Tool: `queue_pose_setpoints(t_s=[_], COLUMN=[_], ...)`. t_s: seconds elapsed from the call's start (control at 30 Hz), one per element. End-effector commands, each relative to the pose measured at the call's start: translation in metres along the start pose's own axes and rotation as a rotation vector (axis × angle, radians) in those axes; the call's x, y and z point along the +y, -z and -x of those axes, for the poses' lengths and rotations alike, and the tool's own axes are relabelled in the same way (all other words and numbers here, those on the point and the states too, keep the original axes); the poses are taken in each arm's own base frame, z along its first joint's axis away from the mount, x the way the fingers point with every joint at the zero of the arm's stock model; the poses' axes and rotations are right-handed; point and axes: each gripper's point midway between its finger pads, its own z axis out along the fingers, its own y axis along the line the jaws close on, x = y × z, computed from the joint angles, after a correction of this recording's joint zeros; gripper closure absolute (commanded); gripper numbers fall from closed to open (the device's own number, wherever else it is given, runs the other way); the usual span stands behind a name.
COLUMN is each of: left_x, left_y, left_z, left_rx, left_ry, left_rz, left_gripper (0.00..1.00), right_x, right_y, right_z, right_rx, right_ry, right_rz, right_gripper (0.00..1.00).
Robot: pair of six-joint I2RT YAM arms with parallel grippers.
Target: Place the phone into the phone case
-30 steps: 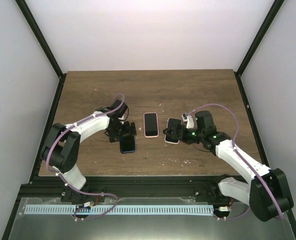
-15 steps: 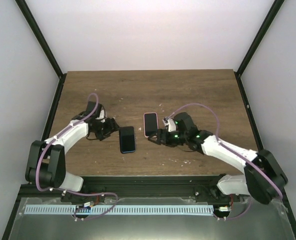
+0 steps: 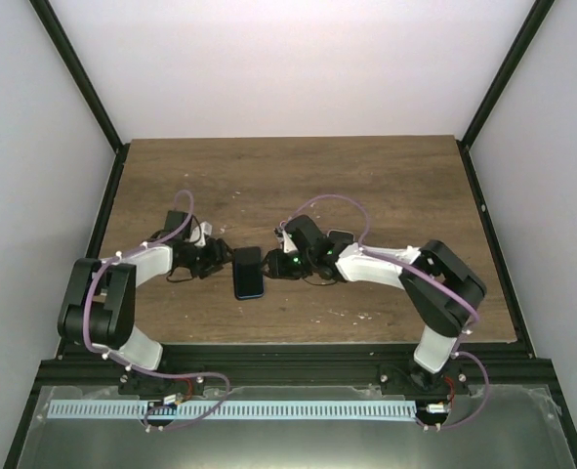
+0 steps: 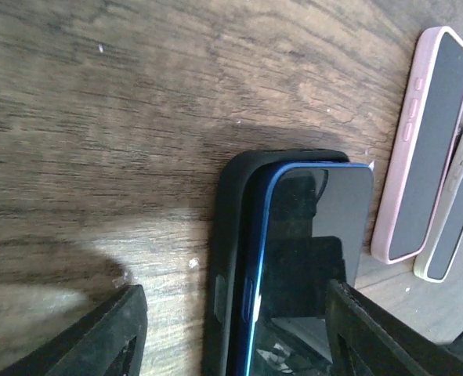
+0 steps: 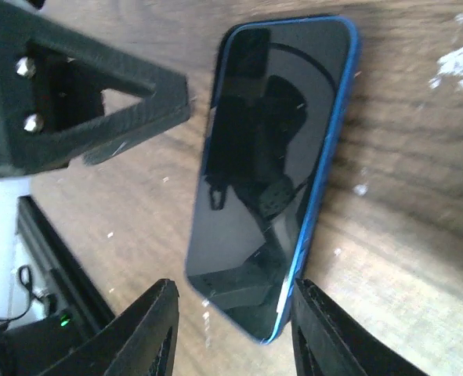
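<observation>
The phone (image 3: 249,274) is blue-edged with a dark screen and lies flat near the table's middle. In the left wrist view the phone (image 4: 317,227) rests on the black phone case (image 4: 229,235), whose rim shows along one long side and the far end. My left gripper (image 3: 220,260) reaches it from the left. Its jaws (image 4: 233,291) stand open astride phone and case, with table showing beside the case. My right gripper (image 3: 271,264) comes from the right. It is open (image 5: 235,286) astride the phone's (image 5: 270,172) near end, one finger (image 5: 333,337) close against the blue edge.
A phone in a pink case (image 4: 423,141) and one in a whitish case (image 4: 458,211) lie side by side just right of the blue phone. My right arm covers the pink one from above. The white one (image 3: 340,237) partly shows. Black frame posts border the table.
The right arm has closed in on the blue phone, and the left gripper has drawn back a little to the left. The right arm swung left across the pink-cased phone. Both pairs of jaws have narrowed.
</observation>
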Motion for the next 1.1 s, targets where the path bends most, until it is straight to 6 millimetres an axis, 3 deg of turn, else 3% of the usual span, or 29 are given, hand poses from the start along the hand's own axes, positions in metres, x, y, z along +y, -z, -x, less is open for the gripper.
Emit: queue_pose_setpoints(t_s=[0.0, 0.33, 0.57, 0.83, 1.07], left_x=[-0.004, 0.003, 0.001, -0.009, -0.014], left_y=[-0.012, -0.026, -0.033, -0.035, -0.04], left_z=[-0.001, -0.015, -0.026, -0.039, -0.057], left_rx=[0.022, 0.086, 0.139, 0.184, 0.228], left_ry=[-0.044, -0.009, 0.026, 0.041, 0.065], left_rz=[-0.082, -0.116, -0.158, -0.189, -0.202], left_gripper=[0.39, 0.62, 0.75, 0.8, 0.79], right_x=[-0.009, -0.027, -0.029, -0.028, -0.038], right_y=[-0.016, -0.041, -0.046, -0.044, -0.05], right_z=[0.016, 0.021, 0.026, 0.037, 0.029], right_rx=[-0.029, -0.001, -0.014, -0.043, -0.035], right_ry=[0.019, 0.017, 0.026, 0.041, 0.004], right_rz=[-0.065, -0.123, -0.097, -0.084, -0.078], right_gripper=[0.59, 0.58, 0.71, 0.81, 0.84])
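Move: The blue-edged phone, resting on its black case, lies about 5 cm to the left hand's right, 4 cm back and 3 cm below; from the right hand it is roughly 5 cm left, 2 cm back and 7 cm below. The pink-cased phone lies some 7 cm to the right hand's right and 5 cm ahead. The white-cased phone is about 18 cm to its right and 2 cm ahead. Right hand sinks 5 cm and forward, left goes 3.5 cm right and down, both closing at the phone's long edges. ##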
